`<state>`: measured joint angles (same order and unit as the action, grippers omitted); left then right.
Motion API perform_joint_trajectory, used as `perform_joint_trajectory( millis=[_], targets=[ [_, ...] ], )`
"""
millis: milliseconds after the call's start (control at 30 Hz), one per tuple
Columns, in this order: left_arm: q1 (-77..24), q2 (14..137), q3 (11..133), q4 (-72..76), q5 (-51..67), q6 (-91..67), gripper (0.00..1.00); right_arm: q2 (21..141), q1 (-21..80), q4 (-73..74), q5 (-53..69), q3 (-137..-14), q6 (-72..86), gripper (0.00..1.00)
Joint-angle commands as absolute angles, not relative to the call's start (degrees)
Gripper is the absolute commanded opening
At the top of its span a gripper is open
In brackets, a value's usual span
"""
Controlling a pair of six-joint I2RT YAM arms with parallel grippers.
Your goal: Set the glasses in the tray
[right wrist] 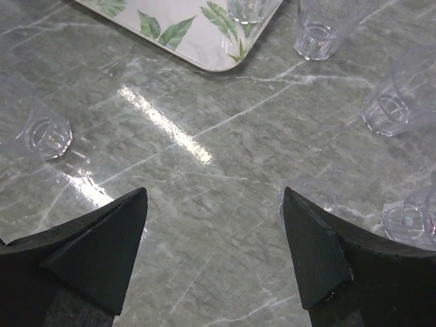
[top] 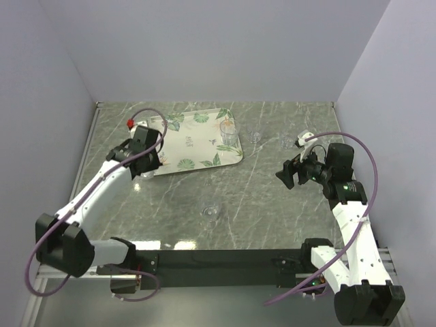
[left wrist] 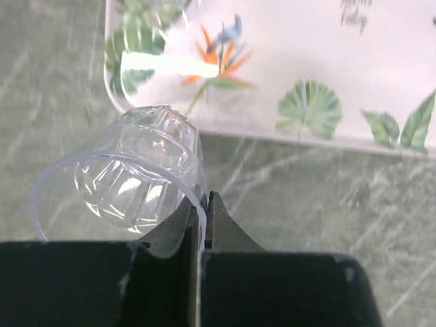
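Observation:
In the left wrist view my left gripper (left wrist: pixel 204 202) is shut on the rim of a clear glass (left wrist: pixel 136 177). The glass tilts just off the near edge of the leaf-printed white tray (left wrist: pixel 327 61). From above, that gripper (top: pixel 146 168) hangs at the near-left corner of the tray (top: pixel 191 146). One glass (top: pixel 228 133) stands inside the tray at its right end. My right gripper (right wrist: pixel 214 194) is open over bare table, apart from the loose glasses (right wrist: pixel 392 102) around it. Another glass (top: pixel 211 211) sits alone on the table in front of the tray.
Two glasses (top: pixel 255 135) (top: pixel 285 139) stand right of the tray beyond the right gripper (top: pixel 289 174). In the right wrist view one glass (right wrist: pixel 44 133) is at the left, others (right wrist: pixel 320 30) (right wrist: pixel 412 218) at the right. Walls enclose the marble table.

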<state>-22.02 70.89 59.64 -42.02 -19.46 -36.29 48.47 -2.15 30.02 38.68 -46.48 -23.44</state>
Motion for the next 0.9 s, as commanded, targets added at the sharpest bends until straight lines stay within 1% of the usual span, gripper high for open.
perform_joint_trajectory(
  millis=[0,200,733,833,867],
  targets=[
    [-18.7,75.7,64.9,-34.9,-17.4,-28.8,0.00,47.3,-2.6,28.6,39.7,-46.1,-23.0,0.87],
    [-15.7,84.6,70.0,-33.8,-18.1,-25.2,0.00,47.3,-2.8,28.7,39.8,-46.1,-23.1,0.87],
    [-12.7,93.7,72.4,-31.5,-15.9,-22.5,0.00,47.6,-3.3,28.5,40.0,-46.1,-23.0,0.87],
    [-12.4,94.1,72.1,-31.1,-15.4,-22.4,0.03,47.5,-3.4,28.6,40.1,-46.1,-22.9,0.87],
    [-12.3,94.3,71.9,-30.8,-15.3,-22.6,0.06,47.6,-3.5,28.5,40.1,-46.1,-22.9,0.87]
  ],
)
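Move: The left hand still grips a glass by its rim, the glass hanging just left of the fingers. It is bound for the free spot at the tray's near-left corner, about 9 cm ahead, 6 cm left and 15 cm below this hand. The nearer of the glasses already in the tray stands some 8 cm beyond that spot, the farther one about 15 cm beyond it. From the idle right hand the spot lies about 12 cm ahead, 48 cm left and 21 cm lower. The left hand carries the glass forward over the tray's near edge, some 9 cm in all and most of it early, drifting about 3 cm left, towards the free corner spot on the near side of the two standing glasses. As the forward travel fades it lowers the glass by roughly 5 cm, the fingers tipping slightly more downward and still pinching the rim at the end. ##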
